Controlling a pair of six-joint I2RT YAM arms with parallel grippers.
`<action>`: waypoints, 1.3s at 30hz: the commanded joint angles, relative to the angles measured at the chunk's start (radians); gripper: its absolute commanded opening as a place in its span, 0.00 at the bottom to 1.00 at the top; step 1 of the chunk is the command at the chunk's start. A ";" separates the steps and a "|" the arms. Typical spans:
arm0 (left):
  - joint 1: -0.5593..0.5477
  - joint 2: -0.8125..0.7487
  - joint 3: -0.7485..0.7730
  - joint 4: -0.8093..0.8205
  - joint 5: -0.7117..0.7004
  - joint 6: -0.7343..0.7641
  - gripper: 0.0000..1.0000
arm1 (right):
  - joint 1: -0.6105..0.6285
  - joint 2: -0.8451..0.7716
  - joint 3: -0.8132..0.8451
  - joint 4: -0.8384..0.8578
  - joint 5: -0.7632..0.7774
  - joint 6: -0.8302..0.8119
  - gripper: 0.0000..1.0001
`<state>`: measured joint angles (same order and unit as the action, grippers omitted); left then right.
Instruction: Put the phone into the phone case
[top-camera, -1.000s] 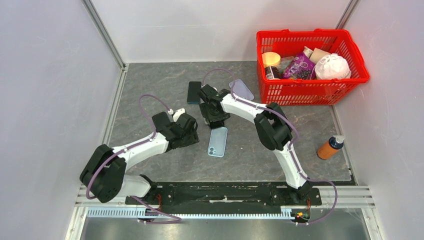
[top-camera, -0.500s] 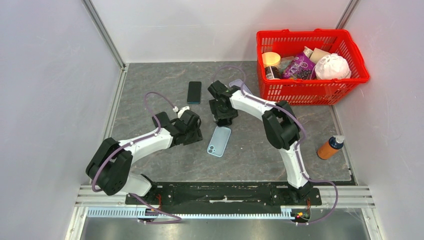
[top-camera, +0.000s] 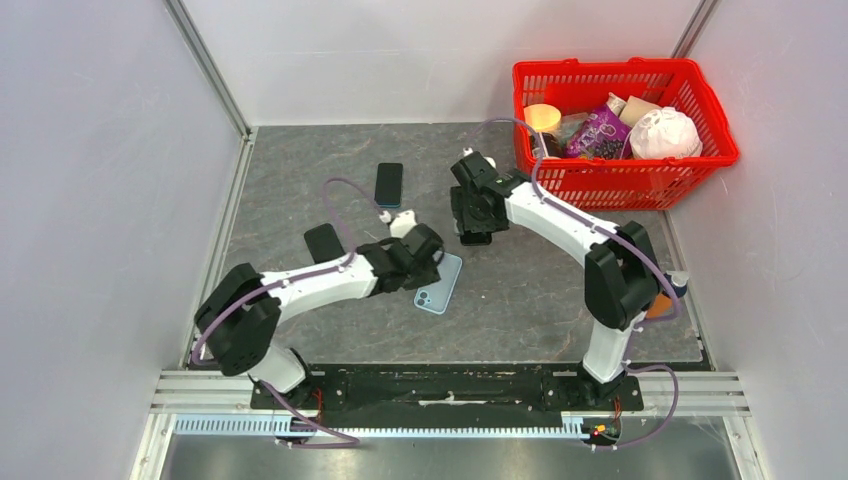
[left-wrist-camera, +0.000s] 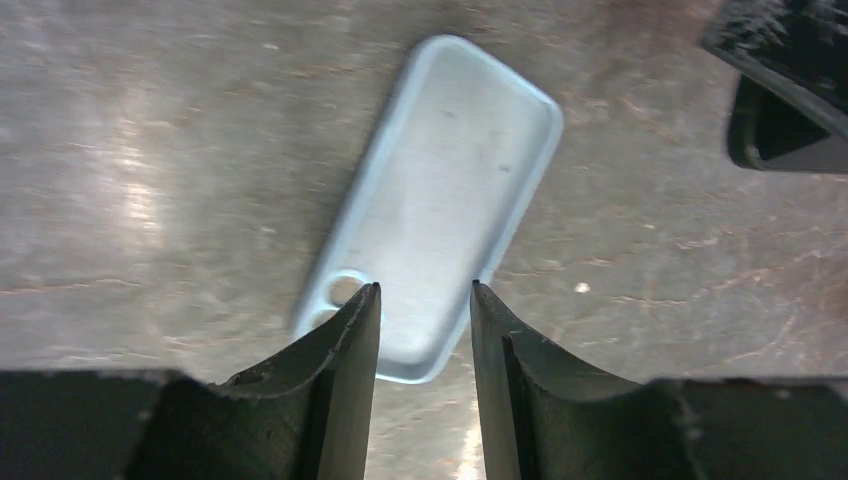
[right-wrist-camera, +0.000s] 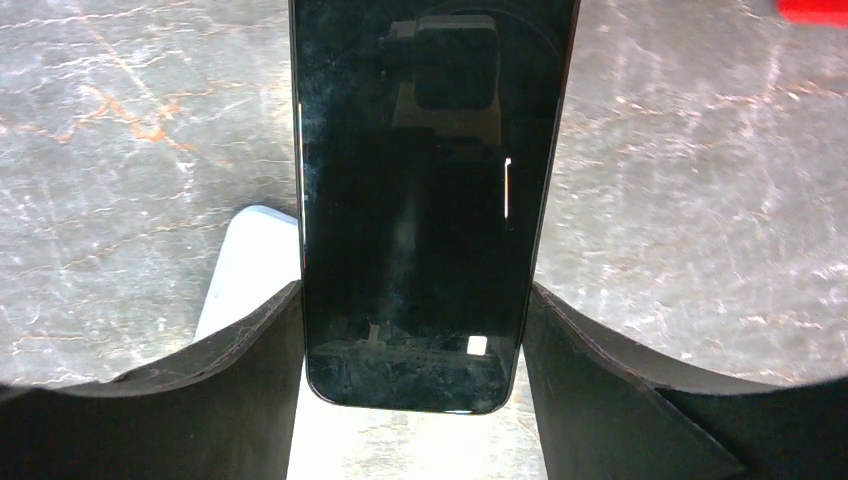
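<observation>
A light blue phone case (top-camera: 440, 288) lies open side up on the grey table, and it also shows in the left wrist view (left-wrist-camera: 450, 190). My left gripper (top-camera: 424, 262) hovers over the case's camera-hole end, open and empty (left-wrist-camera: 424, 290). My right gripper (top-camera: 472, 222) is farther back and to the right, shut on a black phone (right-wrist-camera: 430, 150) held by its long edges, screen toward the wrist camera. The phone is off the table. A pale flat thing (right-wrist-camera: 245, 270) lies beneath it.
A second dark phone (top-camera: 389, 184) lies at the back centre-left. A black flat item (top-camera: 322, 242) lies beside the left arm. A red basket (top-camera: 620, 185) of goods stands back right. An orange bottle (top-camera: 660, 295) stands at the right edge.
My left gripper has moved right, over the light blue case, uncovering the black flat item. My right gripper has moved right and back with the phone, away from the case.
</observation>
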<state>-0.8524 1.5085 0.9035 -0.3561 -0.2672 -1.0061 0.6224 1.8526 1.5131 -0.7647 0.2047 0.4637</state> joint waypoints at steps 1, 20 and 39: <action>-0.092 0.114 0.178 -0.104 -0.222 -0.237 0.44 | -0.045 -0.112 -0.063 0.027 0.080 0.037 0.34; -0.026 0.542 0.652 -0.415 -0.316 -0.586 0.40 | -0.111 -0.347 -0.289 0.015 0.101 0.058 0.33; 0.007 0.662 0.690 -0.421 -0.249 -0.515 0.10 | -0.144 -0.381 -0.330 0.024 0.081 0.039 0.32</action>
<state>-0.8528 2.1078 1.5547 -0.7948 -0.5209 -1.5726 0.4927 1.5192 1.1797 -0.7799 0.2672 0.5083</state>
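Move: The light-blue phone case lies under my left hand, its middle about 2 cm ahead, 3 cm to the right and 5 cm below. The phone, held in my right fingers, is roughly 13 cm ahead of my left hand, 12 cm to its right and some 4 cm higher; a dark slab lies about 12 cm ahead and 25 cm left. From my right hand the case is about 8 cm back, 9 cm left and 9 cm below. I swing my left hand forward and right over the case, then ease back a little left while sinking about 4 cm to its far-left corner, turning some 30 degrees counter-clockwise. There I narrow my fingers around the rim of the far end. My right hand keeps the phone gripped and carries it about 10 cm right and 5 cm back, away from the case. ##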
